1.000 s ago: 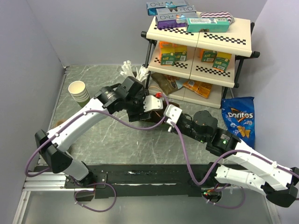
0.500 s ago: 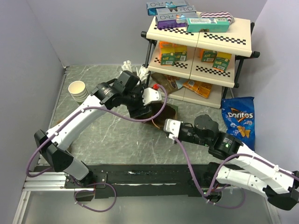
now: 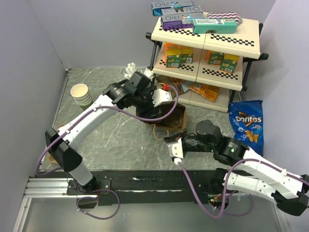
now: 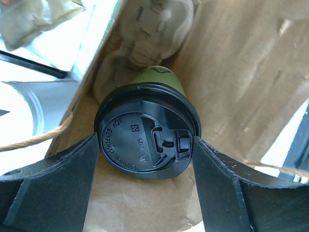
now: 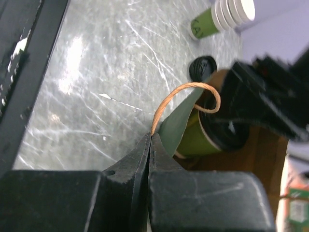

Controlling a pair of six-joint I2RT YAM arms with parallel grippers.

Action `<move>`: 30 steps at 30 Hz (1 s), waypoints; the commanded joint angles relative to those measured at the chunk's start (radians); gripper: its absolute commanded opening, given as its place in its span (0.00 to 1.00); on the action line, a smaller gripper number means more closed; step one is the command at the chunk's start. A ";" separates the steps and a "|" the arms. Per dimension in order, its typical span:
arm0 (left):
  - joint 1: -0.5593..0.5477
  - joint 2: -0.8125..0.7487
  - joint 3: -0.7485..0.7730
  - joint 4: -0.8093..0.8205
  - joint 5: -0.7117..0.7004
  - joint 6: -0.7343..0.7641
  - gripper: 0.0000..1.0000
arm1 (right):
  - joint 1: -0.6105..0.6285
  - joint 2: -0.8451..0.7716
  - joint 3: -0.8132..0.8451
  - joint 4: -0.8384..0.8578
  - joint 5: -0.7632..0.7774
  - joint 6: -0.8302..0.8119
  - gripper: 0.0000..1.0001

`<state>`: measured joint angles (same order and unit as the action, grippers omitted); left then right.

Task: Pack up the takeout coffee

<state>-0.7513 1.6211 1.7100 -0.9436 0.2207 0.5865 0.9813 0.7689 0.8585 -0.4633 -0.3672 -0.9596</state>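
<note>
The takeout coffee (image 4: pixel 159 77), a dark green cup with a black lid (image 4: pixel 145 140), sits tilted inside the open brown paper bag (image 4: pixel 241 63). My left gripper (image 4: pixel 145 145) reaches into the bag's mouth, its fingers (image 4: pixel 72 169) pressed on both sides of the lid. In the top view the left gripper (image 3: pixel 158 104) covers the cup at the bag (image 3: pixel 177 118). My right gripper (image 5: pixel 149 137) is shut on the bag's near edge at its twine handle (image 5: pixel 178 94); it also shows in the top view (image 3: pixel 170 143). The cup (image 5: pixel 195 135) shows in the right wrist view.
A pulp cup carrier (image 4: pixel 145 29) lies deeper in the bag. A stack of cream cups (image 3: pixel 81 94) stands at the left. A loose black lid (image 5: pixel 202 67) lies on the table. The snack shelf (image 3: pixel 207 43) stands behind the bag, a Doritos bag (image 3: pixel 246 123) at the right.
My left gripper still holds the cup at the bag's mouth. My right gripper has drawn back toward the near edge with the bag's rim, pulling the bag open.
</note>
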 commanded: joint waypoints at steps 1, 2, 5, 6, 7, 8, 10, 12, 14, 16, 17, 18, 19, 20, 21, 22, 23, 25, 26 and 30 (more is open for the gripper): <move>-0.031 -0.020 -0.015 0.087 -0.060 -0.001 0.01 | 0.031 -0.023 0.044 -0.075 -0.056 -0.261 0.00; -0.034 -0.027 -0.035 0.106 -0.072 0.006 0.01 | 0.034 -0.025 0.042 -0.083 -0.056 -0.287 0.00; -0.042 -0.049 -0.090 0.152 -0.087 0.041 0.01 | 0.036 -0.029 0.030 -0.084 -0.055 -0.364 0.00; -0.043 -0.056 -0.108 0.167 -0.089 0.059 0.01 | 0.036 -0.031 0.028 -0.078 -0.052 -0.381 0.01; -0.045 -0.066 -0.127 0.181 -0.093 0.073 0.01 | 0.036 -0.034 0.024 -0.071 -0.050 -0.386 0.01; -0.045 -0.079 -0.163 0.199 -0.099 0.084 0.01 | 0.034 -0.036 0.017 -0.058 -0.047 -0.387 0.01; -0.045 -0.104 -0.199 0.259 -0.124 0.116 0.01 | 0.034 -0.036 0.014 -0.046 -0.042 -0.383 0.02; -0.045 -0.118 -0.246 0.316 -0.145 0.140 0.01 | 0.036 -0.034 0.017 -0.052 -0.035 -0.377 0.03; -0.046 -0.130 -0.280 0.339 -0.156 0.151 0.01 | 0.036 -0.034 0.022 -0.063 -0.032 -0.376 0.09; -0.048 -0.136 -0.296 0.354 -0.158 0.167 0.01 | 0.034 -0.043 0.020 -0.057 -0.012 -0.373 0.27; -0.051 -0.138 -0.311 0.356 -0.159 0.173 0.01 | 0.036 -0.049 0.020 -0.048 0.002 -0.363 0.34; -0.051 -0.138 -0.316 0.359 -0.162 0.179 0.01 | 0.034 -0.056 0.022 -0.023 0.017 -0.354 0.45; -0.052 -0.136 -0.320 0.365 -0.170 0.182 0.01 | 0.033 -0.072 0.027 -0.011 0.031 -0.338 0.50; -0.054 -0.136 -0.329 0.370 -0.172 0.182 0.01 | 0.031 -0.082 0.039 -0.002 0.042 -0.318 0.53; -0.054 -0.138 -0.331 0.373 -0.172 0.185 0.01 | 0.028 -0.100 0.049 0.005 0.047 -0.308 0.58; -0.054 -0.135 -0.331 0.376 -0.173 0.190 0.01 | 0.025 -0.108 0.074 0.009 0.051 -0.294 0.59; -0.057 -0.132 -0.329 0.379 -0.175 0.188 0.01 | 0.019 -0.117 0.089 0.017 0.053 -0.253 0.60; -0.059 -0.132 -0.329 0.382 -0.179 0.191 0.01 | -0.021 -0.125 0.146 0.053 0.057 -0.187 0.61; -0.060 -0.132 -0.329 0.384 -0.181 0.194 0.01 | -0.047 -0.117 0.171 0.061 0.059 -0.103 0.61; -0.063 -0.141 -0.345 0.405 -0.188 0.197 0.01 | -0.351 -0.002 0.312 0.029 -0.047 0.171 0.57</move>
<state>-0.8051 1.5154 1.3777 -0.5953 0.0505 0.7677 0.8589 0.6945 1.0294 -0.4934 -0.3416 -1.0897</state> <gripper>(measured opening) 0.762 0.585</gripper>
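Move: The coffee cup is already gripped by its lid in the left fingers, inside the mouth of the bag. The cup tray in the bag lies about 8 cm to the right of the left hand, 3 cm ahead and some 10 cm below. The straw holder stands about 14 cm ahead of that hand, 6 cm left and 12 cm lower. The right fingers still pinch the near bag handle, and from them the coffee cup lies some 10 cm ahead, 7 cm left and slightly lower. Lower the left gripper about 3.5 cm deeper into the bag, keeping hold of the lidded coffee cup, then ease nearly 2 cm forward while swinging its fingers some 15 degrees towards forward, bringing the cup towards the tray. With the right, roll the wrist and draw back a centimetre, open off the bag handle, then lift away quickly, about 10 cm up, also going right and a little forward. ##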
